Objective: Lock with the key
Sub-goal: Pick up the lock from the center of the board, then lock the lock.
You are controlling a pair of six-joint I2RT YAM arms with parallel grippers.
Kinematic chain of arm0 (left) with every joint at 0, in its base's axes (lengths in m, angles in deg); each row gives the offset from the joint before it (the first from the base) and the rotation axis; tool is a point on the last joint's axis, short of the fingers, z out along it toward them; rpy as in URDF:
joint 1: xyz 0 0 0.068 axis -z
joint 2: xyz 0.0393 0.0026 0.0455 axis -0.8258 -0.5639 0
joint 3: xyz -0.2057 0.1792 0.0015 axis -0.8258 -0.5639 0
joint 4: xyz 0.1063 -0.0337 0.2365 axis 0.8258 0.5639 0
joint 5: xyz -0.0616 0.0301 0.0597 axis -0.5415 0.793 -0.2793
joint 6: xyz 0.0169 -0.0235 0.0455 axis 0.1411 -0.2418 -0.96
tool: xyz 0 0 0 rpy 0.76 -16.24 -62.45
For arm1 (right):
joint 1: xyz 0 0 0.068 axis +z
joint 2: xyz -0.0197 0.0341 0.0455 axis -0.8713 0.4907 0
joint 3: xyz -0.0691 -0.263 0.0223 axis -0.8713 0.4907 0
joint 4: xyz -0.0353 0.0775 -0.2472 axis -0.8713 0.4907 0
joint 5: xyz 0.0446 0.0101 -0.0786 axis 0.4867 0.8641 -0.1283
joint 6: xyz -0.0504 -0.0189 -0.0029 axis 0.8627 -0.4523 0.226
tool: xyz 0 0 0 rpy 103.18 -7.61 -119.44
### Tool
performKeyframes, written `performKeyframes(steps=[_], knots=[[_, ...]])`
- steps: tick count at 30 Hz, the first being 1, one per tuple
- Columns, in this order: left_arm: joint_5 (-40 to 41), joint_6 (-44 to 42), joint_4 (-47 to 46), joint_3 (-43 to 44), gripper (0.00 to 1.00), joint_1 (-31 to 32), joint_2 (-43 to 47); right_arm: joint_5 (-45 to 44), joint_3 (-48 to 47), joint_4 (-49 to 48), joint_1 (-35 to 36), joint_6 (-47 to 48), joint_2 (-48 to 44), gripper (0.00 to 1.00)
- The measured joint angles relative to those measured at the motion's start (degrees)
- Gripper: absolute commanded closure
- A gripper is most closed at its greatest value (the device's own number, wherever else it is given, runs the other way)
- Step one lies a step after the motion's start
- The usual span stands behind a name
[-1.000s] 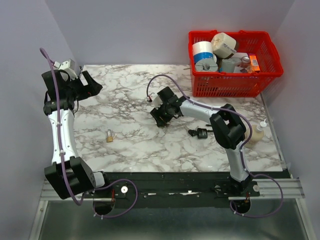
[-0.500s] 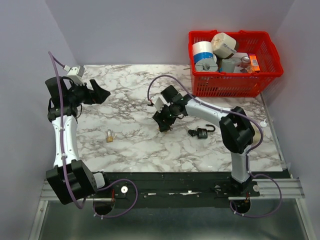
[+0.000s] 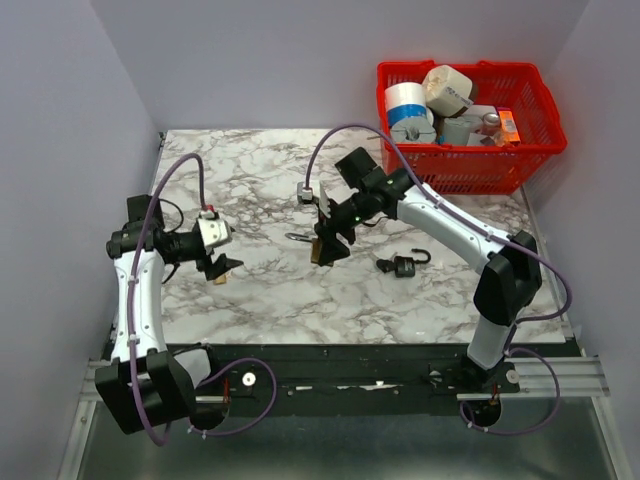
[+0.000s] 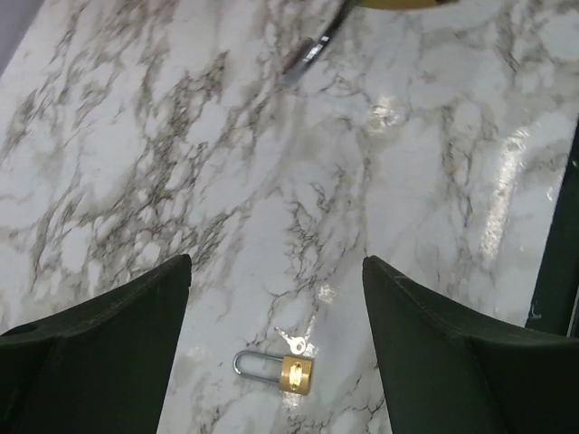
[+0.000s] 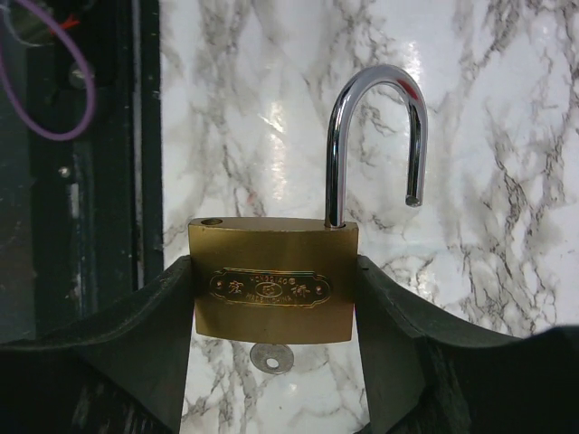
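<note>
My right gripper is shut on a large brass padlock and holds its body between both fingers above the marble. Its steel shackle stands open, and a round metal key head shows under its body. My left gripper is open and empty, hovering over a small brass padlock with a tiny silver key beside it. A black padlock lies to the right with a small dark bunch, apparently the black-headed keys, at its left.
A red basket of tape rolls and boxes stands at the back right. A white bottle stands at the table's right edge. The large padlock's shackle also shows at the top of the left wrist view.
My left arm swung from the back left corner down toward the small brass padlock. My right arm lifted the large brass padlock and shifted slightly forward.
</note>
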Motion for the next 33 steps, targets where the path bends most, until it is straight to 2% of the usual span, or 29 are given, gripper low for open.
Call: performKeyframes(steps=[4,7,10,14,19,22,28,33], knots=[[-0.13,-17.86,10.21,-0.79,0.21,4.50,-0.55,3.58,-2.67,3.56,0.00,2.34,-0.52,0.99],[-0.17,-22.25,10.51,-2.75,0.29,9.22,0.13,5.53,-4.22,5.66,0.00,3.39,-0.52,0.99],[0.07,-15.63,1.46,-7.08,0.30,13.62,3.30,6.75,-5.57,7.58,0.00,3.78,-0.50,0.99],[2.99,0.24,-19.61,-14.67,0.30,20.39,9.42,7.96,-7.56,9.40,0.15,4.09,-0.44,0.99],[5.53,10.84,-31.74,-15.67,0.28,23.41,9.64,8.37,-7.87,10.32,0.76,4.48,-0.42,0.99],[6.91,13.75,-34.51,-15.41,0.27,23.39,9.29,8.41,-7.87,10.99,1.07,4.83,-0.42,0.99],[7.65,14.73,-36.28,-14.93,0.34,24.90,9.25,8.41,-7.85,11.47,1.51,4.83,-0.42,0.99],[7.74,14.62,-36.41,-13.81,0.51,29.24,7.80,8.81,-7.78,11.47,1.90,4.63,-0.42,0.99]])
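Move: The open brass lock hangs in the right fingers, held by its body, with its shackle reaching towards the left hand. From the left hand, the shackle's bend lies about 12 cm right, 4 cm ahead and 4 cm lower. The small padlock is on the table some 4 cm left, 2 cm ahead and 20 cm down. From the right hand, the left gripper is about 18 cm left, level fore and aft, 4 cm higher; the black lock is 18 cm right, 7 cm ahead, 16 cm down. The right fingers keep their pinch on the brass lock's body while that hand lifts it and draws it back, each about 4.5 cm. The left hand swings right some 11 cm towards the shackle, first dipping back and down, then coming forward and up again, turning clockwise about 20 degrees. Its fingers narrow part-way to either side of the shackle's bend; touch can't be seen. ##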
